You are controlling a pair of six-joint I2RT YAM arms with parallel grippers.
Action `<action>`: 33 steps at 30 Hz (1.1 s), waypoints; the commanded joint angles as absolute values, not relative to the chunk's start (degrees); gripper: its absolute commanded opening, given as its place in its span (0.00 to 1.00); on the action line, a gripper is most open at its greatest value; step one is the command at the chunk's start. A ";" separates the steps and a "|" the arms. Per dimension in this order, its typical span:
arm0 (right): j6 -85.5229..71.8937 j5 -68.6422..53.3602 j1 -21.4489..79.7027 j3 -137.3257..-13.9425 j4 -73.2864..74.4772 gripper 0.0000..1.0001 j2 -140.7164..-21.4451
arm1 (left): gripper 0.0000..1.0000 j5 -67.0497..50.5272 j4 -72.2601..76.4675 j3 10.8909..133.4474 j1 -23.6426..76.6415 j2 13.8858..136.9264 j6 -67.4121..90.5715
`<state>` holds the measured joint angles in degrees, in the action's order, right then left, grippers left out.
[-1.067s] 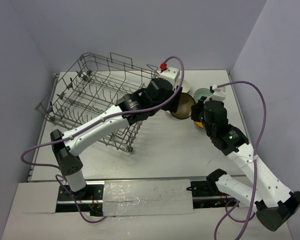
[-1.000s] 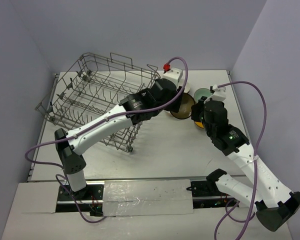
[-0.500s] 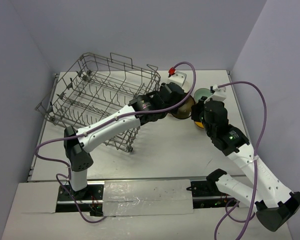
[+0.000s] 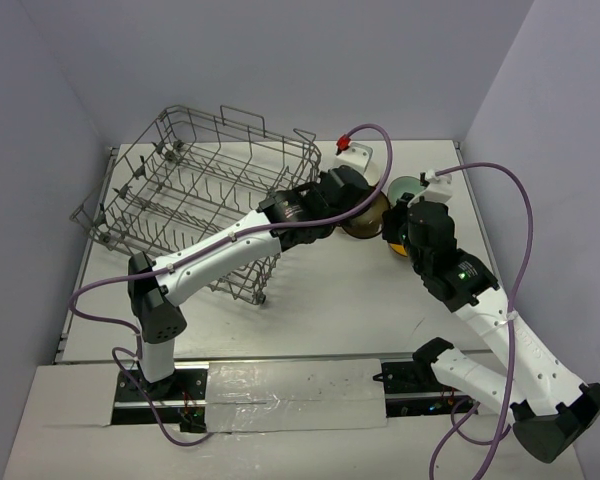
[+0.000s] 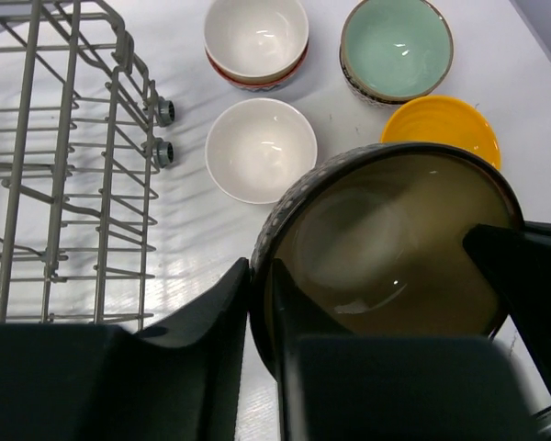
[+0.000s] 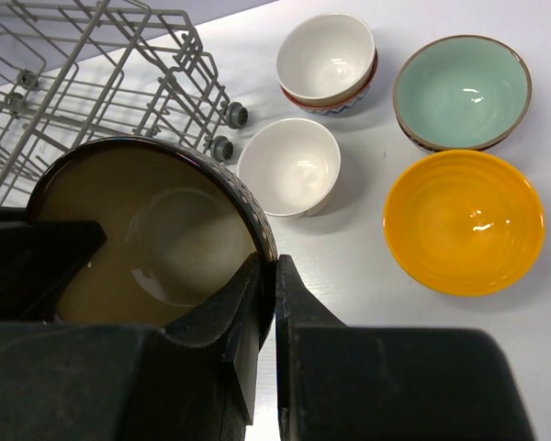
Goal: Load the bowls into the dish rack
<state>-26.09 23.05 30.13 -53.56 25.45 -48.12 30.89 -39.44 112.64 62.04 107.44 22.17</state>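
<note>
A brown bowl with a dark dotted outside hangs above the table between both arms. My left gripper pinches its left rim, one finger inside and one outside. My right gripper is shut on the opposite rim of the same bowl. Below lie a white bowl, a white bowl stacked in a patterned one, a pale green bowl and an orange-yellow bowl. The grey wire dish rack stands left of the held bowl; no bowl shows in it.
The rack's wheeled corner sits close to the white bowl. Grey walls close in the table at the back and on both sides. A purple cable loops over the right arm.
My left arm has moved only a little at the brown bowl, and its jaws have closed onto the rim. The right arm has held still with the bowl.
</note>
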 commanded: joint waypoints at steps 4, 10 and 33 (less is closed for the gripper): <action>-27.69 23.12 30.94 -55.02 20.04 0.00 -46.93 | 0.00 32.17 -38.24 115.49 62.58 105.91 21.71; -25.93 17.85 30.94 -55.28 20.04 0.62 -45.27 | 0.00 35.06 -34.90 112.95 62.67 101.88 17.94; -20.74 13.88 30.85 -53.88 12.04 1.00 -40.78 | 0.00 43.51 1.30 100.54 25.42 91.21 -36.64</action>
<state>-22.81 12.01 30.50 -54.15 15.38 -38.92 48.36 -8.14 99.85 28.25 88.12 -28.67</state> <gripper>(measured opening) 0.999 0.071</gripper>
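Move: The brown bowl hangs in the air between the hands. Its middle is about 6 cm right and 2 cm ahead of the left hand, level with it, and 6 cm left and 3 cm ahead of the right, which grips its rim. The rack's middle lies some 32 cm left of the left hand, 16 ahead and 21 below; the white bowl is 17 ahead, 5 right, 25 below. From the right hand, the orange bowl is 11 ahead, 10 right, 24 below. The left fingers finish closing on the near-left rim of the brown bowl and only then do the right fingers open wide and let go, the right hand drawing up about 9 cm and slightly back. The left hand, after a short near-still hold, swings the bowl away fast, about 34 cm left with some 18 cm of rise and a smaller reach forward, to high above the rack, the wrist turning counter-clockwise while the fingers tip up and the hand's left side rises. ##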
